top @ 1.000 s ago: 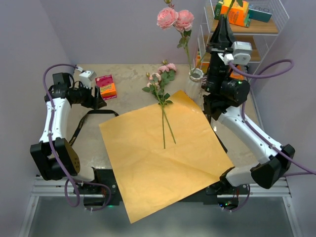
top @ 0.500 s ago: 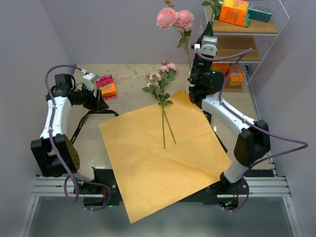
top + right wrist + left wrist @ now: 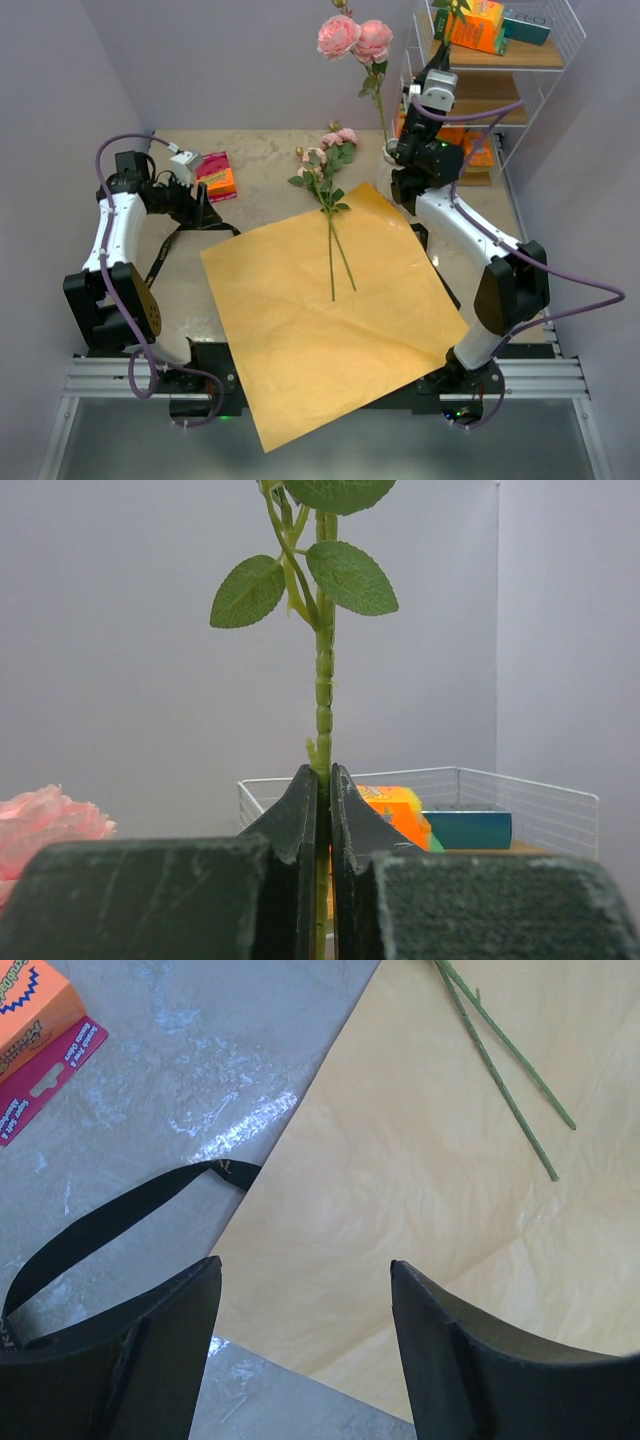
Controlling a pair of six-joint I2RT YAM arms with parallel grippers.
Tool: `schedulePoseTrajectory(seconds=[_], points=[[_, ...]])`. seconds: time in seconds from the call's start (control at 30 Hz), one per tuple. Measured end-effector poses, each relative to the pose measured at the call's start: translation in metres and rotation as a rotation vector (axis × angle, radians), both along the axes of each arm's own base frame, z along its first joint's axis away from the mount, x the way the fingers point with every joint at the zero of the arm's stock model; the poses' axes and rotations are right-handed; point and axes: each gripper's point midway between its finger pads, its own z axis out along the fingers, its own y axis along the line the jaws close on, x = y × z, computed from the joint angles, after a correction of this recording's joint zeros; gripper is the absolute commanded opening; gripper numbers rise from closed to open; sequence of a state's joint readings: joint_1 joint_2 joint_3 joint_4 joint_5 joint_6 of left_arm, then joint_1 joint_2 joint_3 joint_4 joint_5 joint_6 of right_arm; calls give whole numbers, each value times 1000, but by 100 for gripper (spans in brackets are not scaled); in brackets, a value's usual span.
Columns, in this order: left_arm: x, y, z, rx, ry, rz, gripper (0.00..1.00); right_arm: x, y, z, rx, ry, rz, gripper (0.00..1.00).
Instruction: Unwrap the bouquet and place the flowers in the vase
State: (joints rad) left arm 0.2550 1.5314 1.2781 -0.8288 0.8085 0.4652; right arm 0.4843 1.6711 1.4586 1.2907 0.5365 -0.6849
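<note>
The orange-tan paper (image 3: 330,320) of the bouquet lies unwrapped and flat on the table. Two flowers (image 3: 335,250) lie across its far corner, blooms (image 3: 335,140) on the table beyond. Two pink roses (image 3: 355,38) stand in the white vase (image 3: 390,153), which is mostly hidden behind my right arm. My right gripper (image 3: 440,62) points toward the back wall beside the vase, shut on an upright green stem (image 3: 324,700) with leaves (image 3: 350,575) above the gripper (image 3: 324,780). My left gripper (image 3: 200,205) hangs open over the paper's left corner (image 3: 300,1250) and the black ribbon (image 3: 110,1220).
An orange and pink box (image 3: 215,175) lies at the back left of the table. A white wire shelf (image 3: 540,60) with orange boxes (image 3: 475,25) stands at the back right, close behind my right gripper. The paper overhangs the table's near edge.
My right arm swung left toward the vase with the stem, then came back a little to the right. The left arm has barely moved.
</note>
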Motion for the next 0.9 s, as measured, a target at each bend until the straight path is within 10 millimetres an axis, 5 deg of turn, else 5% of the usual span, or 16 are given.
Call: schedulePoseTrajectory(seconds=[0.4,0.6,0.83,0.9], points=[[0,0,-2,4,-1,-13,73,37,4,-42,-10,90,-36,0],[-1,0,-3,5,1,-16,73,41,1,-58,29,122,-32,0],[-1,0,-3,3,4,-14,73,24,-6,-83,115,240,-20,50],[-1,0,-2,1,5,-11,73,15,-5,-87,133,265,-3,54]])
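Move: I hold the white-flower stem in my shut right fingers, high over the vase, whose middle is roughly 42 cm below my right hand, 4 cm ahead and 6 cm left. The pink blooms already in the vase are about level with that hand, 14 cm left and 2 cm ahead; the wire shelf's middle is 15 cm ahead, 10 cm right and 25 cm lower. From my idle left hand, the vase is some 12 cm ahead and 39 cm right. With my right hand I carry the white-flower stem down and about 4 cm forward to feed it down into the vase. Still sinking, about 9 cm in all, I then draw back a little, tip the upward-pointing fingers some 15 degrees forward and open them roughly halfway, letting the stem go. ##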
